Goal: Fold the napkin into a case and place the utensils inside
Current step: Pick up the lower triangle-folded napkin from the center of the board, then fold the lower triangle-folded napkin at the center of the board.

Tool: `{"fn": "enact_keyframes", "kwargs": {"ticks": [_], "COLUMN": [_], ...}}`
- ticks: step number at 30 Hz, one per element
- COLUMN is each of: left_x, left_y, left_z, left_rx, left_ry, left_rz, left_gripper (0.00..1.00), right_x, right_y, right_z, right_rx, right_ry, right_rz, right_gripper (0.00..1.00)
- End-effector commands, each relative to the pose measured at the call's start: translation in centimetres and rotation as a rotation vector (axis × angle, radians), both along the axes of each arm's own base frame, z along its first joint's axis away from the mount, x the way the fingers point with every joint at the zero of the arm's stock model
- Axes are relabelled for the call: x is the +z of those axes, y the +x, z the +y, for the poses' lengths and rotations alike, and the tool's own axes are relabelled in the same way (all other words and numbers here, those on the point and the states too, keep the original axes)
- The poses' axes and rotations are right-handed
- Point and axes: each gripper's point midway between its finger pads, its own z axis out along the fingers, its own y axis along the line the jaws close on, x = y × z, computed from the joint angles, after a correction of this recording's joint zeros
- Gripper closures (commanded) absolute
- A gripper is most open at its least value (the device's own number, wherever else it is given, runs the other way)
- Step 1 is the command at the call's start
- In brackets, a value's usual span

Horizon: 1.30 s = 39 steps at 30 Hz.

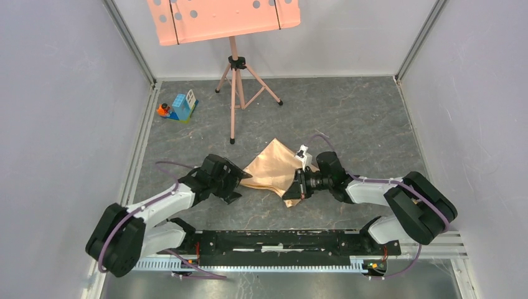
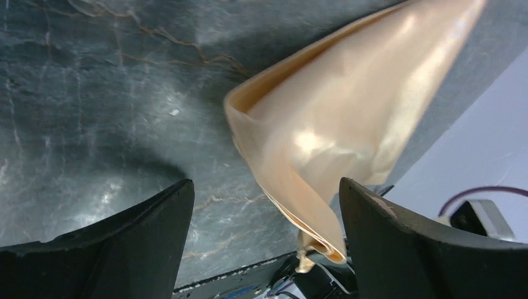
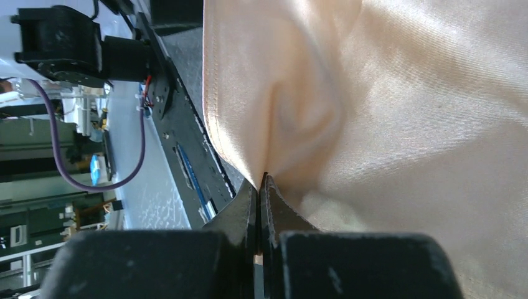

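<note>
The napkin [image 1: 274, 167] is a shiny peach-orange cloth, folded into layers and lifted at its near corner off the dark marbled table. My right gripper [image 1: 292, 192] is shut on that corner; in the right wrist view its jaws [image 3: 260, 180] pinch the napkin [image 3: 386, 118] right at the hem. My left gripper [image 1: 244, 177] sits at the cloth's left edge and is open. In the left wrist view the folded napkin [image 2: 336, 131] hangs between and beyond the wide-apart black fingers [image 2: 155, 230], touching neither. No utensils or case show in any view.
A salmon-pink perforated music-stand tray [image 1: 221, 18] on a tripod [image 1: 235, 93] stands at the back centre. A small toy-block pile [image 1: 180, 107] lies at the back left. Grey walls enclose the table; the arms' base rail [image 1: 286, 240] runs along the near edge.
</note>
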Motion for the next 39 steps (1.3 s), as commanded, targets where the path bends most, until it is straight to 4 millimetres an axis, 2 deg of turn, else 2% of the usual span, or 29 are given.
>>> {"fn": "enact_keyframes", "kwargs": {"ticks": [1, 4, 8, 11, 13, 18, 21, 28, 33, 39], "left_x": [0.2, -0.3, -0.7, -0.6, -0.2, 1.7, 2.7, 3.7, 4.8, 5.2], "left_y": [1.6, 2.2, 2.5, 2.7, 3.1, 4.7, 5.6, 6.4, 7.0, 7.8], "left_z": [-1.8, -1.8, -1.5, -1.1, -0.8, -0.7, -0.4, 0.2, -0.8, -2.0], "left_rx": [0.046, 0.041, 0.052, 0.057, 0.051, 0.042, 0.056, 0.148, 0.171, 0.194], "left_ry": [-0.122, -0.098, -0.07, -0.039, 0.001, 0.063, 0.104, 0.166, 0.255, 0.337], "left_rz": [0.004, -0.01, -0.017, -0.016, -0.026, -0.077, -0.099, -0.048, -0.004, 0.052], "left_gripper": [0.1, 0.18, 0.37, 0.45, 0.5, 0.75, 0.86, 0.97, 0.98, 0.98], "right_x": [2.6, 2.6, 2.3, 2.0, 1.9, 1.9, 1.5, 0.1, -0.1, -0.3], "right_y": [0.8, 1.1, 1.3, 1.5, 1.5, 1.5, 1.7, 1.8, 2.2, 2.8], "right_z": [0.3, 0.0, -0.4, -0.6, -0.8, -1.1, -1.4, -2.0, -2.0, -2.5], "right_rx": [-0.005, -0.016, -0.026, -0.032, -0.036, -0.038, -0.04, -0.003, 0.012, 0.01], "right_ry": [0.111, 0.111, 0.105, 0.1, 0.097, 0.1, 0.08, 0.0, -0.015, -0.028], "right_rz": [-0.042, -0.047, -0.044, -0.045, -0.041, -0.04, -0.035, -0.024, -0.028, -0.035], "right_gripper": [1.0, 1.0, 1.0, 1.0, 1.0, 1.0, 1.0, 1.0, 1.0, 1.0]}}
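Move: The napkin's left corner lies almost between the left hand's open fingers, about 2 cm ahead, 1 cm to the right and 2 cm below. The right gripper, already pinching the napkin's near corner, is some 15 cm to the right of that hand and 3 cm back; the music stand's nearest foot is about 14 cm ahead and 3 cm left. From the right hand, the left corner lies roughly 14 cm left, 5 cm ahead and 3 cm lower. The left fingers close on the napkin's left corner and pinch it, after the hand dips some 2 cm and edges right; the hand then goes forward about 5 cm and rises about as much, veering right late as it rolls 15 degrees, left side up. The right hand keeps its pinch on the near corner, easing 2 cm forward and 2 cm right. ##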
